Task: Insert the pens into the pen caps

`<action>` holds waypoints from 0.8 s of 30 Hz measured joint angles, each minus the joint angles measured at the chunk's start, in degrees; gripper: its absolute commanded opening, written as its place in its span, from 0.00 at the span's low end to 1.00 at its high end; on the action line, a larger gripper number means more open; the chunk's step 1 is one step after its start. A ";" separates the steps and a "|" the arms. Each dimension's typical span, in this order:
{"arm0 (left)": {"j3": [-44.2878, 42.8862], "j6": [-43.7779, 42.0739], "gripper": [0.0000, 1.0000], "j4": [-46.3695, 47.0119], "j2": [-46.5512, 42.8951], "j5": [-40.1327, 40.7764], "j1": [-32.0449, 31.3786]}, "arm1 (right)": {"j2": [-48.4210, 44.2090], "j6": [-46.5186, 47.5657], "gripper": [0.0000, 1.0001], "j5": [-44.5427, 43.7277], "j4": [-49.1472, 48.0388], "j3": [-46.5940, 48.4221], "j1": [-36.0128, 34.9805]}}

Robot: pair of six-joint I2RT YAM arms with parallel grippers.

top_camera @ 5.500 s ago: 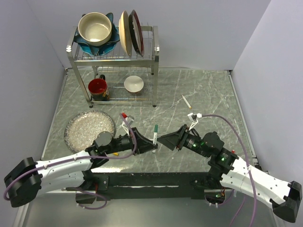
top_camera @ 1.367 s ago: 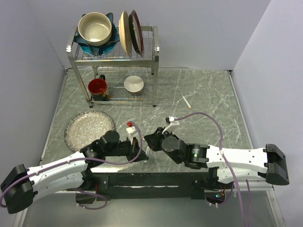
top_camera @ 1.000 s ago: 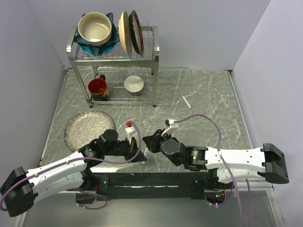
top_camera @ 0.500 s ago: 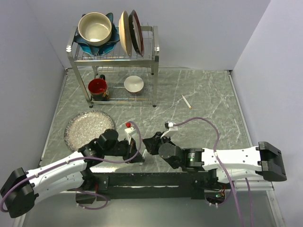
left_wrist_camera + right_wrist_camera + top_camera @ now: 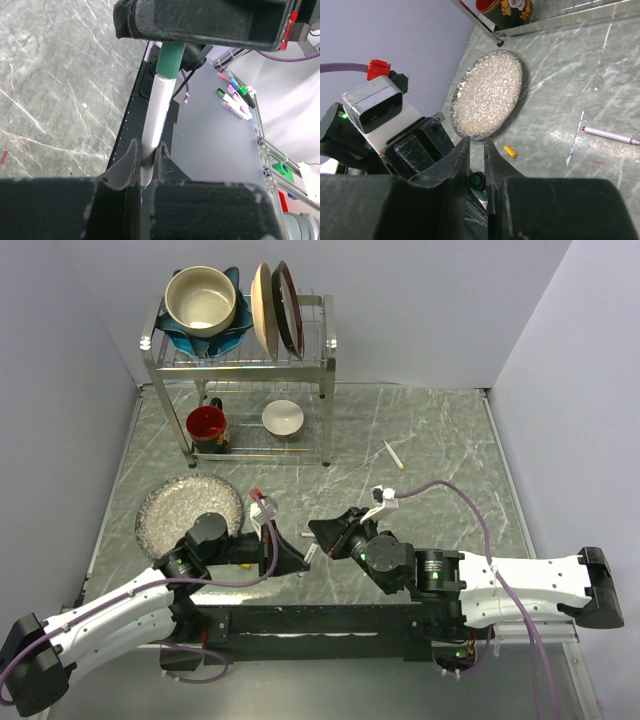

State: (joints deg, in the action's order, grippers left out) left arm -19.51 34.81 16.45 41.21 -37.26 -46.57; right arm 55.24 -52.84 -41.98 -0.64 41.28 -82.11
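My left gripper is shut on the lower end of a white-barrelled pen. The pen's far end wears the green pen cap, which sits between the fingers of my right gripper. In the right wrist view the green cap shows end-on, pinched between those fingers. From above, the two grippers face each other near the table's front edge, with the pen between them. A yellow-orange cap and a second pen lie on the table. A third pen lies at mid-right.
A speckled plate lies at the left, close to my left arm. A metal dish rack at the back holds bowls, plates and a red mug. Grey walls close in both sides.
Both arms have drawn a little apart: the left wrist went back to the left, the right wrist to the right. The pen's barrel now shows between the two grippers.
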 measured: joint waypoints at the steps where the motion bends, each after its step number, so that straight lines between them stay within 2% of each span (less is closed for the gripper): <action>1: 0.00 0.11 0.01 0.00 0.02 0.00 0.02 | 0.28 0.24 0.08 0.13 -0.46 0.00 0.00; 7: 0.00 0.24 0.01 -2.49 1.86 -0.07 0.02 | 4.63 1.05 0.01 0.70 -2.54 0.15 0.00; 11: 0.00 -0.96 0.01 -6.91 1.84 2.29 0.02 | 7.10 -0.20 0.00 0.72 -1.92 0.15 0.00; 20: -0.22 -4.24 0.01 -18.05 2.93 9.14 0.02 | 15.74 -3.39 0.01 -0.35 7.80 4.92 0.00; 21: -0.22 -4.44 0.01 -18.58 3.08 9.75 0.02 | 16.20 -3.78 0.04 -0.31 8.48 5.11 0.00; 22: -0.22 -4.70 0.01 -18.58 3.30 9.77 0.02 | 16.31 -4.00 0.14 -0.31 9.03 5.20 0.00; 24: -0.22 -4.83 0.01 -18.21 3.41 9.64 0.02 | 15.91 -4.17 0.25 -0.26 9.31 5.22 0.00</action>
State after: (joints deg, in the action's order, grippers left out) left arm -19.73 29.98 -1.76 44.62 -27.62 -46.54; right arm 71.16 -57.01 -42.24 8.67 46.50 -82.11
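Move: The green cap sits in the right fingers on the upper end of the white pen, about 4 cm ahead of the left hand, 1 cm to its right and 5 cm above. The pen's middle is some 2 cm back, 1 cm left and 3 cm below the right hand. On the table, roughly 19 cm below the left hand, a red pen lies about 12 cm ahead and 2 cm right, and a yellow piece 6 cm ahead and 16 cm left. Sinking together by about 8 cm towards the table, both hands keep hold of the joined pair, left fingers on the pen's lower end, right fingers on the green cap. Each drifts some 2 cm to the left, the right hand doing so first; both tip their fingers down, by roughly 15 to 20 degrees, and ease to a stop. ##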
